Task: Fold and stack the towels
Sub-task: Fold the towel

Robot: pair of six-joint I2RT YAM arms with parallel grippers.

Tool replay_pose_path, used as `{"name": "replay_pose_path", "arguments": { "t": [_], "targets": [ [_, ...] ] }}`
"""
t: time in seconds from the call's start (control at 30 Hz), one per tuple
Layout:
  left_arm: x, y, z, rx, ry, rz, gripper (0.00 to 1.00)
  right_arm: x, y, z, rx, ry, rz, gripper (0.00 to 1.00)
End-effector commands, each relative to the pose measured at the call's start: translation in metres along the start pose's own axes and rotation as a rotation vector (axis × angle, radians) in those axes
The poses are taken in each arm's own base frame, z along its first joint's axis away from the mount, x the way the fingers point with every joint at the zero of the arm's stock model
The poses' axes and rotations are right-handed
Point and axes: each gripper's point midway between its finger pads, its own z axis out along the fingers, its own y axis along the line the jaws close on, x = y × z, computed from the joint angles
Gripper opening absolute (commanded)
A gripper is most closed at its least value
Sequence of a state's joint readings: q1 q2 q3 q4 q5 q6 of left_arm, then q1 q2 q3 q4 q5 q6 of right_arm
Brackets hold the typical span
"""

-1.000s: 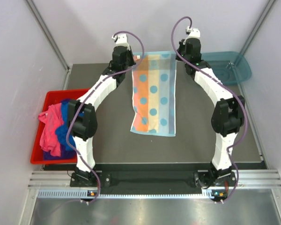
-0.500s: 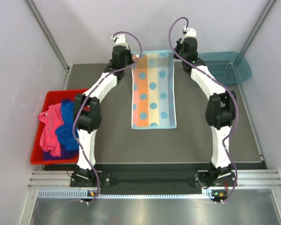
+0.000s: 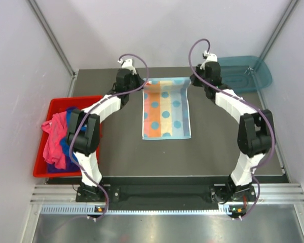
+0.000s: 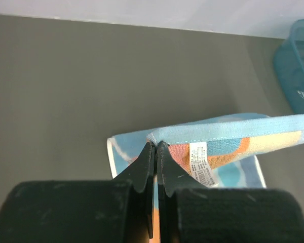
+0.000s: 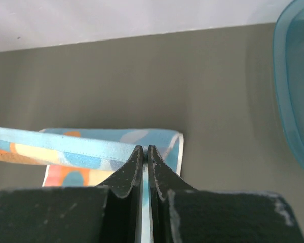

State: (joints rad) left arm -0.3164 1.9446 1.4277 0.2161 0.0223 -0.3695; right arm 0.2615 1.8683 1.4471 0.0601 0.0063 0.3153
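Observation:
A striped towel with blue dots [image 3: 166, 109], orange, yellow and light blue, lies on the dark table with its far edge lifted. My left gripper [image 3: 143, 84] is shut on the towel's far left corner [image 4: 157, 137]; a white label shows beside it. My right gripper [image 3: 191, 81] is shut on the far right corner [image 5: 145, 148]. Both hold the far edge low over the table, stretched between them. The near part of the towel lies flat.
A red bin [image 3: 50, 109] at the left edge holds pink, blue and purple towels [image 3: 58, 136]. A teal tray [image 3: 245, 72] sits at the far right; it also shows in the right wrist view [image 5: 296, 86]. Grey walls close in the table.
Both grippers have come down and a little nearer with the towel's far edge. The towel hung high before; now most of it lies flat on the table.

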Motion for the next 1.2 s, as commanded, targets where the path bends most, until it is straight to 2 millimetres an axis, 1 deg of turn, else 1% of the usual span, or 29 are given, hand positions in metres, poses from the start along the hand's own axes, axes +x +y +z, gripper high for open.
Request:
{"name": "replay_pose_path", "arguments": {
  "t": [0.0, 0.07, 0.1, 0.13, 0.17, 0.2, 0.23, 0.27, 0.3, 0.33, 0.37, 0.43, 0.47, 0.5, 0.53, 0.57, 0.6, 0.7, 0.77, 0.8, 0.87, 0.9, 0.93, 1.07, 1.1, 1.17],
  "targets": [
    [-0.048, 0.003, -0.032, -0.005, -0.151, -0.046, 0.0, -0.044, 0.0, -0.042, 0.006, -0.147, 0.018, 0.0],
    [-0.032, 0.006, -0.043, -0.013, -0.125, -0.062, 0.0, -0.031, 0.001, -0.049, 0.004, -0.126, 0.018, 0.0],
    [-0.028, 0.006, -0.046, -0.011, -0.12, -0.07, 0.0, -0.018, 0.001, -0.055, 0.005, -0.104, 0.017, 0.0],
    [-0.019, 0.007, -0.054, -0.012, -0.106, -0.074, 0.0, -0.012, 0.002, -0.058, 0.002, -0.094, 0.013, 0.0],
    [-0.013, 0.007, -0.057, -0.011, -0.095, -0.084, 0.0, 0.005, -0.001, -0.061, 0.008, -0.062, 0.014, 0.0],
    [-0.005, 0.006, -0.065, -0.009, -0.081, -0.087, 0.0, 0.007, 0.001, -0.067, 0.003, -0.063, 0.014, 0.0],
    [0.0, 0.005, -0.068, -0.007, -0.074, -0.091, 0.0, 0.013, 0.0, -0.071, 0.002, -0.052, 0.017, 0.0],
    [0.004, 0.004, -0.071, -0.006, -0.068, -0.095, 0.0, 0.03, -0.004, -0.074, 0.008, -0.022, 0.019, 0.0],
    [0.01, 0.003, -0.074, -0.004, -0.059, -0.095, 0.0, 0.032, -0.003, -0.079, 0.002, -0.026, 0.023, 0.0],
    [0.017, 0.003, -0.08, -0.005, -0.046, -0.095, 0.0, 0.037, -0.005, -0.082, 0.005, -0.019, 0.028, 0.0],
    [0.022, 0.003, -0.083, -0.003, -0.039, -0.1, 0.0, 0.053, -0.007, -0.085, 0.006, 0.01, 0.033, 0.0],
    [0.036, 0.001, -0.091, -0.001, -0.014, -0.097, 0.0, 0.06, -0.006, -0.09, -0.007, 0.018, 0.039, 0.0],
    [0.04, 0.0, -0.093, -0.001, -0.011, -0.094, 0.0, 0.072, -0.009, -0.092, -0.002, 0.04, 0.045, 0.0],
    [0.048, -0.001, -0.098, -0.003, 0.002, -0.091, 0.0, 0.074, -0.007, -0.095, -0.008, 0.041, 0.045, 0.0],
    [0.061, -0.005, -0.104, 0.005, 0.024, -0.088, 0.0, 0.089, -0.007, -0.101, -0.01, 0.06, 0.052, 0.0],
    [0.061, -0.005, -0.104, 0.005, 0.024, -0.088, 0.0, 0.088, -0.007, -0.1, -0.011, 0.057, 0.052, 0.0],
    [0.064, -0.006, -0.105, 0.007, 0.03, -0.086, 0.0, 0.095, -0.009, -0.102, -0.006, 0.07, 0.056, 0.0],
    [0.074, -0.011, -0.11, 0.012, 0.045, -0.077, 0.0, 0.1, -0.009, -0.107, -0.005, 0.074, 0.055, 0.0],
    [0.08, -0.012, -0.114, 0.009, 0.051, -0.073, 0.0, 0.098, -0.009, -0.111, -0.005, 0.065, 0.057, 0.0],
    [0.083, -0.013, -0.116, 0.01, 0.056, -0.072, 0.0, 0.101, -0.009, -0.112, -0.007, 0.073, 0.056, 0.0],
    [0.085, -0.016, -0.12, 0.012, 0.057, -0.067, 0.0, 0.099, -0.005, -0.117, -0.012, 0.066, 0.051, 0.0],
    [0.086, -0.017, -0.122, 0.01, 0.056, -0.065, 0.0, 0.102, -0.006, -0.119, -0.01, 0.068, 0.051, 0.0],
    [0.086, -0.021, -0.125, 0.018, 0.052, -0.06, 0.0, 0.098, -0.004, -0.123, -0.011, 0.054, 0.051, 0.0],
    [0.089, -0.022, -0.133, 0.012, 0.054, -0.051, 0.0, 0.1, -0.001, -0.132, -0.014, 0.053, 0.048, 0.0],
    [0.09, -0.022, -0.135, 0.007, 0.052, -0.053, 0.0, 0.104, -0.003, -0.134, -0.01, 0.058, 0.051, 0.0],
    [0.094, -0.022, -0.139, 0.01, 0.052, -0.054, 0.0, 0.106, -0.002, -0.138, -0.018, 0.054, 0.059, 0.0]
  ]
}}
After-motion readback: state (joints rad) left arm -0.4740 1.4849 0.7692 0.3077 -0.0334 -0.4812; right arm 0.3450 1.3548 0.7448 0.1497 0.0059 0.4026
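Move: Each hand keeps a far corner of the towel pinched, the held hem stretched between them. The lower layer's near-left corner lies about 27 cm back from the left hand and straight in line, some 14 cm below; its near-right corner lies about 27 cm back from the right hand, 1 cm right and 15 cm down. The red bin is roughly 32 cm left and 24 cm back of the left hand, while the teal bin sits some 21 cm right and 8 cm ahead of the right. Back towards the bases, both hands draw the held hem together some 16 cm over the lying towel, level at first, then sinking as they go. The left ends about 5 cm lower; the right dips about 8 cm and comes up slightly at the end. The fingers tip a little further down and stay shut on the corners, carrying the hem towards the lower layer's near edge. ##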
